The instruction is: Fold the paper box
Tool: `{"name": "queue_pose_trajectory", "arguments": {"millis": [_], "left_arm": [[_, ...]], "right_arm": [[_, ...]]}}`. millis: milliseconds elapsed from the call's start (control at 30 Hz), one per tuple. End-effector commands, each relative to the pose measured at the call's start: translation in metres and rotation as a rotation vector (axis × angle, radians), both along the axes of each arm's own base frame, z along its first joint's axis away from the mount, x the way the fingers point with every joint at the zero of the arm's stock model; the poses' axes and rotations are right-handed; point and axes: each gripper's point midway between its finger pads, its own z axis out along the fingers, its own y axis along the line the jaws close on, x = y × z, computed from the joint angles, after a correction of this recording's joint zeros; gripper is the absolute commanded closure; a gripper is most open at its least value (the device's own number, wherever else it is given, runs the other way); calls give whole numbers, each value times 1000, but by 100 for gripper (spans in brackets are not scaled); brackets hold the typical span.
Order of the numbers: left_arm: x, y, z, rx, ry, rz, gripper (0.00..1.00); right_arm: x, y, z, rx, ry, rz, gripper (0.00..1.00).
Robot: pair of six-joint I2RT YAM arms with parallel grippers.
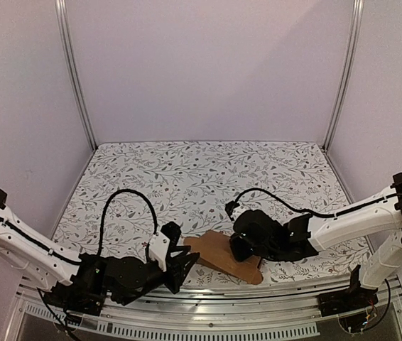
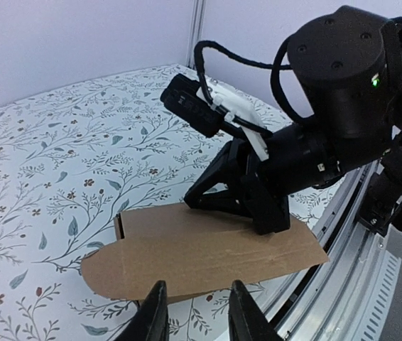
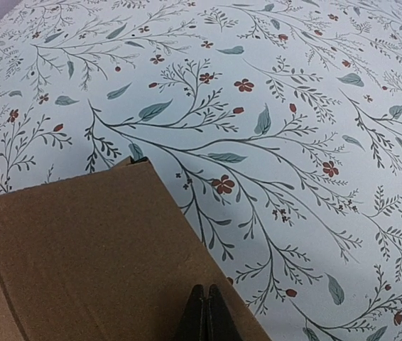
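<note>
The paper box (image 1: 219,257) stands partly folded on the floral tabletop near the front edge, a brown cardboard sheet with a rounded flap end. In the left wrist view the paper box (image 2: 201,252) stretches across just ahead of my left gripper (image 2: 196,312). Its fingers (image 2: 155,312) stand apart over the sheet's near edge, with nothing clamped between them. My right gripper (image 2: 270,222) rests its tip on the far side of the sheet. The right wrist view shows the right gripper (image 3: 207,312) shut, fingers together, over the paper box (image 3: 80,256) close to its edge.
The metal rail of the table's front edge (image 2: 343,284) runs right beside the box. Floral tabletop (image 1: 201,177) extends behind the box to the white back wall. The left gripper (image 1: 187,257) and right gripper (image 1: 241,249) sit close on either side of the sheet.
</note>
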Motion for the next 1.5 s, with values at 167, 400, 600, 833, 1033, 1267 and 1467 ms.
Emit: {"name": "queue_pose_trajectory", "arguments": {"millis": [167,400,600,833,1033,1267,1467], "left_arm": [[1,8,6,73,14,4,72],[34,25,8,76,72,94,78],[74,45,17,-39,203,81,81],[103,48,-18,-116,458,-18,86],[99,22,-48,-217,681,-206,97],[90,-1,-67,-251,817,-321,100],[87,-5,-72,-263,845,-347,100]], "right_arm": [[-17,-14,-40,-210,2,7,100],[-13,-17,-21,-205,-38,4,100],[-13,-14,-10,-180,-45,14,100],[-13,-14,-3,-166,-47,16,100],[-13,-14,1,-164,-50,18,100],[-14,-16,-1,-171,-47,14,100],[-13,-17,-2,-175,-46,11,100]]}}
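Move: Ahead of the left hand by about 8 cm, almost in line with it and some 11 cm lower, is the left end of the paper box. The lid's middle lies about 5 cm ahead and 11 cm right, the front flap's middle 1 cm ahead and 13 cm right, both about 10 cm down. The right fingertips, shut, are on the lid near its back edge; its middle is 3 cm back and 3 cm left of them, and the box's left end about 15 cm left, level fore and aft. Swinging forward some 12 cm with a lean to its left, the left hand goes out around the box's left end, then drops about 12 cm beside it while easing back and right, towards that end. Its fingers tip down about 50 degrees and close from a quarter open to shut. The right hand keeps its closed tips on the lid, shifting only a centimetre or so left and back right. ##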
